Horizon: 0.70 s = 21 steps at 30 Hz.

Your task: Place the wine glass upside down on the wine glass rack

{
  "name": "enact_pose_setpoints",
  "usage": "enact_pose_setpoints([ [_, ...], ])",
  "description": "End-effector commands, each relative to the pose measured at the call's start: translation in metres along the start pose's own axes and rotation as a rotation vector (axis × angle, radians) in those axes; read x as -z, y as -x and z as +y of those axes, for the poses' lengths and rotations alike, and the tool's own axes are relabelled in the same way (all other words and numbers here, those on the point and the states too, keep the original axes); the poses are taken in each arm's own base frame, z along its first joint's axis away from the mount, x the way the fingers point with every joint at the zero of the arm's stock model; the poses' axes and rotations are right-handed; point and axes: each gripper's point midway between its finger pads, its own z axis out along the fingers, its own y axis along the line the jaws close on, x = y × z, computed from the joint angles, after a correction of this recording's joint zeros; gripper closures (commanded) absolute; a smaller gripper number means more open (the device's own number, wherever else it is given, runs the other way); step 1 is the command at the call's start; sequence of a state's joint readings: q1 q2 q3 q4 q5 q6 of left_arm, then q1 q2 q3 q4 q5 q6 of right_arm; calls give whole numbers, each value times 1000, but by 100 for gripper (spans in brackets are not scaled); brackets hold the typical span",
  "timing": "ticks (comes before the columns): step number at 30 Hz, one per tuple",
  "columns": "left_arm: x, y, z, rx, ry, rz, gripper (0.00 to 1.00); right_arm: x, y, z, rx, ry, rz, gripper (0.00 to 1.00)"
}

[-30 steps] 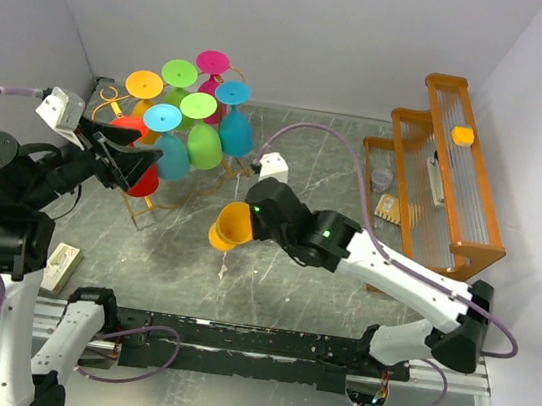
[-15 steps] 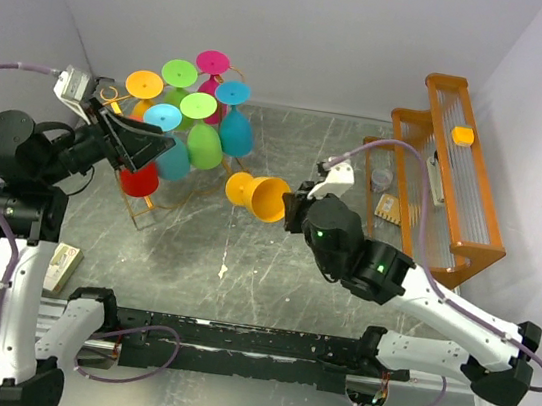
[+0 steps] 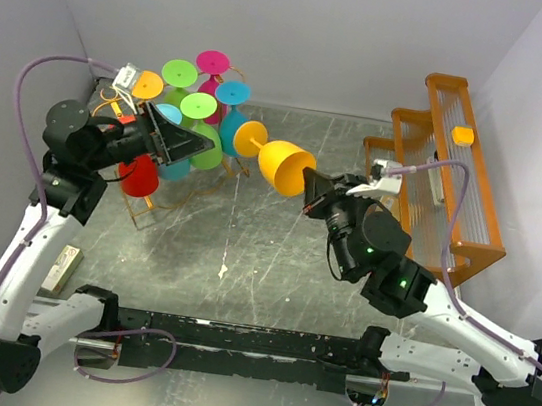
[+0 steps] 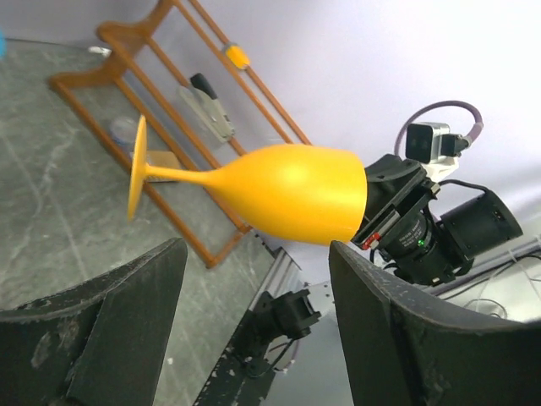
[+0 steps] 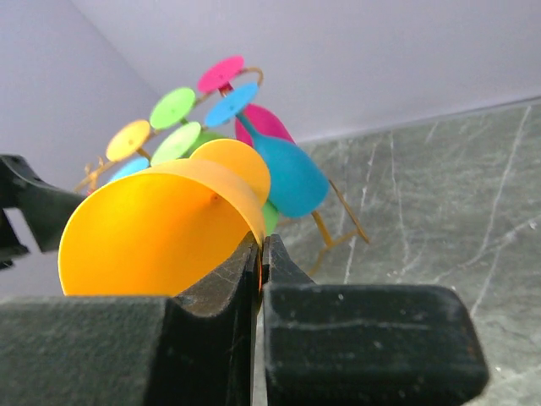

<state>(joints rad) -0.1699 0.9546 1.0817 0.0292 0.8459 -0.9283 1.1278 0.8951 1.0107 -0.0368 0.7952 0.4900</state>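
My right gripper (image 3: 312,186) is shut on the rim of an orange wine glass (image 3: 285,168). It holds the glass on its side above the table, foot pointing left toward the rack. The gold wire wine glass rack (image 3: 152,209) stands at the back left and carries several coloured glasses (image 3: 199,106) hanging upside down. My left gripper (image 3: 202,143) is open and empty, in front of the rack, just left of the glass's foot. The left wrist view shows the glass (image 4: 287,190) beyond my open fingers (image 4: 110,330). The right wrist view shows the pinched rim (image 5: 260,249) and the rack's wire (image 5: 338,211).
A bulky orange-brown wooden slatted rack (image 3: 456,179) stands at the right, with a small yellow-orange piece (image 3: 463,135) on top and small items (image 3: 388,207) at its foot. A small box (image 3: 62,270) lies at the near left. Walls close in at left, back and right.
My right arm has lifted the orange glass, swung it back and right, and turned its foot toward the rack. My left arm has moved right, in front of the rack.
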Motion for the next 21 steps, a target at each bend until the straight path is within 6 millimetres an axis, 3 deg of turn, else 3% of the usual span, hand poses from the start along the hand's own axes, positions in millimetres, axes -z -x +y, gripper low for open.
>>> enact_pose_setpoints([
  [1, -15, 7, -20, 24, -52, -75, 21, 2, 40, 12, -110, 36, -134, 100],
  [15, -35, 14, -46, 451, -104, -311, 20, 3, 68, 54, -219, 226, -216, 100],
  [19, -43, 18, -47, 486, -79, -371, 20, 2, 68, 63, -241, 262, -217, 100],
  [21, -47, 20, -45, 510, -74, -400, 22, 1, 57, 65, -221, 282, -200, 100],
])
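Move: To the left hand's right, about 13 cm off, some 3 cm ahead and nearly level, is the yellow glass, already pinched at its rim by the right hand. From the left hand, the front green glass hangs about 8 cm ahead, straight in line and 12 cm lower; the blue glass is 11 cm ahead, 6 cm right and 11 cm lower. The rack's free end lies roughly 10 cm ahead of the right hand, 37 cm left and 4 cm lower. Raising the yellow glass about 7 cm, the right hand keeps its closed pinch on the rim, edges a little left late on, and tilts its fingers up some 15 degrees with a slight counter-clockwise turn. The left hand travels about 5 cm right towards the glass's foot and stem, rising some 2 cm, its open fingers rolling and tipping upward without touching the glass. ##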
